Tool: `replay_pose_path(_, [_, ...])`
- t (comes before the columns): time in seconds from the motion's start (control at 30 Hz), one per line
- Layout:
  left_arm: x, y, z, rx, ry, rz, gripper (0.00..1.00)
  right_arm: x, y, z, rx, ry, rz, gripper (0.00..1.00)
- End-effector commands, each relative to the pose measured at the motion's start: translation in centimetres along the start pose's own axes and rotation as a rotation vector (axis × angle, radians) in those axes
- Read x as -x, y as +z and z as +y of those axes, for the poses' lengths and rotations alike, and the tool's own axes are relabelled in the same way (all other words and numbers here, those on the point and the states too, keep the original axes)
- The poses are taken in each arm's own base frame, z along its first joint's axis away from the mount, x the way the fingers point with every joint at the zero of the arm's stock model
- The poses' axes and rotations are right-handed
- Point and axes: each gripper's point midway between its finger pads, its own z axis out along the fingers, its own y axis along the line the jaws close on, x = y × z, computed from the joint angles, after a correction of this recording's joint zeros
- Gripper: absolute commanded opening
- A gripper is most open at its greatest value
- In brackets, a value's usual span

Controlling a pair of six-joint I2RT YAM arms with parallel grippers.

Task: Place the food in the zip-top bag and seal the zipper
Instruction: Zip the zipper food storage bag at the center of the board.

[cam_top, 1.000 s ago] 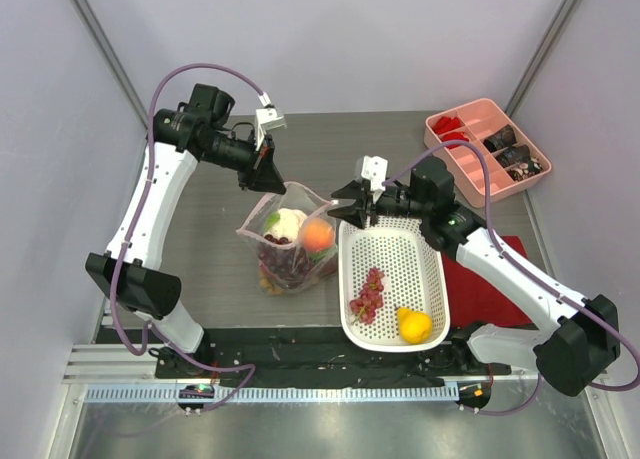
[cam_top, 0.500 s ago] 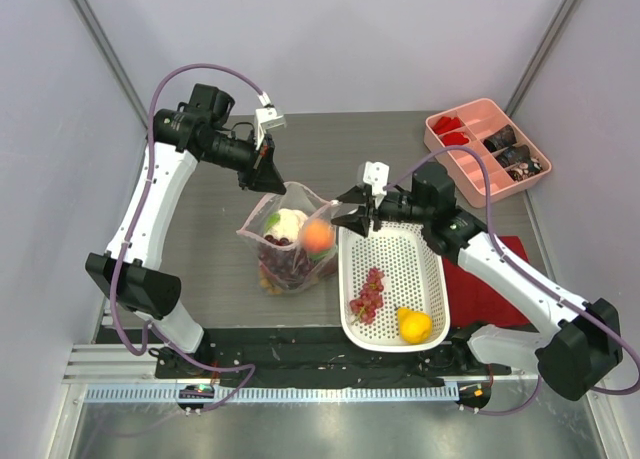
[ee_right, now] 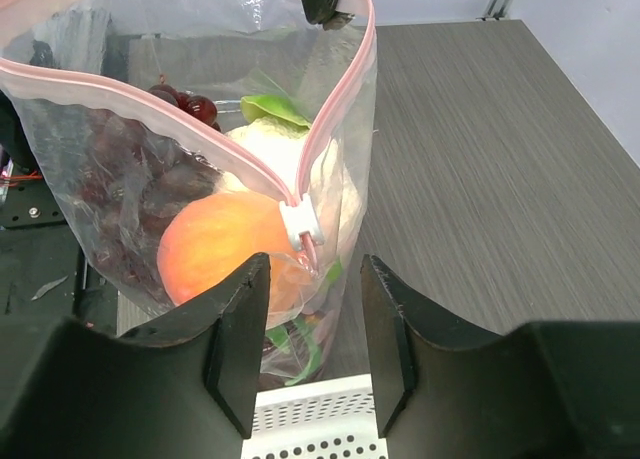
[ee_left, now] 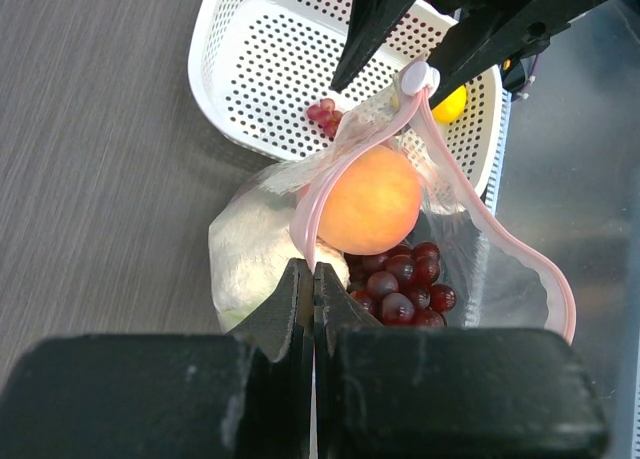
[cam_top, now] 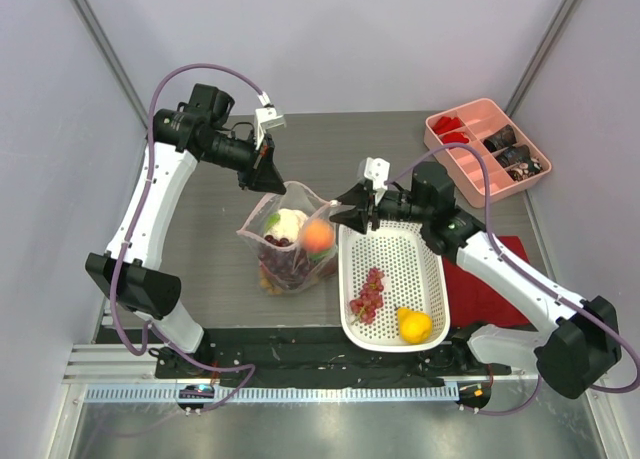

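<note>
The zip-top bag stands open on the table, holding an orange, a white bulb and purple grapes. My left gripper is shut on the far end of the bag's pink zipper rim and holds it up. My right gripper is open at the mouth's other end, its fingers either side of the white slider without pinching it. More grapes and a yellow lemon lie in the white basket.
The white basket sits directly right of the bag, touching it. A folded red cloth lies under the right arm. A pink divided tray stands at the back right corner. Grey walls close in both sides.
The right gripper has shifted only slightly at the bag's mouth. The left gripper and the bag stay as they were.
</note>
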Motion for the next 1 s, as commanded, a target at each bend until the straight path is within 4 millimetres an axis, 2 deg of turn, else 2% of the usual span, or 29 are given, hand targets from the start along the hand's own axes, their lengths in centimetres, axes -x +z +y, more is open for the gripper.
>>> replay_pose_path(0.0, [0.1, -1.0, -2.9, -0.053, -0.044, -0.002, 0.00, 2.6, 0.3, -0.7, -0.002, -0.034, -0.071, 0.45])
replay_pose_path(0.1, [0.0, -1.0, -2.9, -0.052, -0.044, -0.001, 0.00, 2.8, 0.4, -0.6, 0.005, -0.030, -0.076, 0.38])
replay_pose_path(0.13, [0.0, -1.0, -2.9, -0.052, -0.045, -0.001, 0.00, 2.9, 0.4, -0.7, 0.007, -0.034, -0.081, 0.31])
replay_pose_path(0.2, [0.0, -0.9, -2.9, -0.052, -0.047, -0.001, 0.00, 3.1, 0.4, -0.6, 0.009, -0.033, -0.087, 0.23])
replay_pose_path(0.23, [0.1, -1.0, -2.9, -0.050, -0.045, -0.004, 0.00, 3.2, 0.4, -0.6, 0.008, -0.033, -0.091, 0.09])
replay_pose_path(0.27, [0.0, -1.0, -2.9, -0.045, -0.051, 0.000, 0.00, 3.3, 0.4, -0.6, 0.008, -0.030, -0.093, 0.01])
replay_pose_path(0.37, [0.0, -1.1, -2.3, -0.003, -0.069, 0.006, 0.09, 3.9, 0.2, -0.5, 0.010, -0.051, -0.110, 0.01])
replay_pose_path(0.43, [1.1, -1.5, -1.5, 0.059, -0.035, -0.023, 0.27, 3.9, -0.1, -0.2, 0.017, -0.078, -0.109, 0.01])
replay_pose_path(0.47, [2.0, -2.1, -2.1, 0.087, -0.047, -0.058, 0.34, 4.0, -0.2, -0.1, 0.019, -0.089, -0.110, 0.01])
replay_pose_path(0.5, [3.8, -2.5, -1.4, 0.133, 0.023, -0.126, 0.48, 4.0, -0.3, -0.1, 0.021, -0.103, -0.109, 0.01])
replay_pose_path(0.57, [5.6, -3.2, -1.4, 0.197, 0.047, -0.202, 0.62, 3.8, -0.3, 0.2, 0.037, -0.106, -0.096, 0.01])
replay_pose_path(0.6, [6.8, -3.6, -2.5, 0.226, 0.132, -0.251, 0.69, 3.7, -0.3, 0.3, 0.042, -0.108, -0.090, 0.01])
replay_pose_path(0.7, [7.1, -2.9, -3.7, 0.292, 0.267, -0.219, 0.70, 3.7, -0.3, 0.4, 0.047, -0.109, -0.085, 0.01])
replay_pose_path(0.73, [6.6, -1.4, -5.3, 0.255, 0.295, -0.176, 0.70, 3.6, -0.4, 0.2, 0.043, -0.107, -0.080, 0.01])
replay_pose_path(0.8, [6.0, 0.1, -5.3, 0.269, 0.319, -0.118, 0.69, 3.6, -0.3, 0.2, 0.045, -0.105, -0.078, 0.01])
replay_pose_path(0.83, [5.9, 1.1, -6.0, 0.256, 0.338, -0.100, 0.68, 3.5, -0.3, 0.1, 0.042, -0.103, -0.074, 0.01])
replay_pose_path(0.93, [5.2, 2.4, -5.3, 0.291, 0.385, -0.065, 0.66, 3.5, -0.3, 0.1, 0.038, -0.107, -0.076, 0.01])
replay_pose_path(0.97, [5.7, 3.2, -5.8, 0.289, 0.427, -0.080, 0.66, 3.6, -0.3, 0.0, 0.032, -0.109, -0.076, 0.01])
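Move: The zipper slider at the bag's right corner sits just off the right hand's open fingertips, roughly 2 cm to the left and 1 cm up. From the left hand, still pinching the far rim of the open bag, the slider is about 11 cm right, 4 cm back and 3 cm lower. In the bag, the orange fruit lies some 9 cm back, 8 cm right and 8 cm below the left hand; the cauliflower about 7 cm back, 1 cm right, 10 cm below. The right hand all but stays in place and shuts its half-open fingers on the zipper's end just outside the white slider, then keeps that pinch. Once it is shut, the left hand opens wide and lets go of the far rim, first rising clear, then swinging back and to the right over the bag's mouth, about 6 cm up and 5 cm each way back and right, rolling some 20 degrees so that its forward side lifts and ending nearer the slider in level distance. ##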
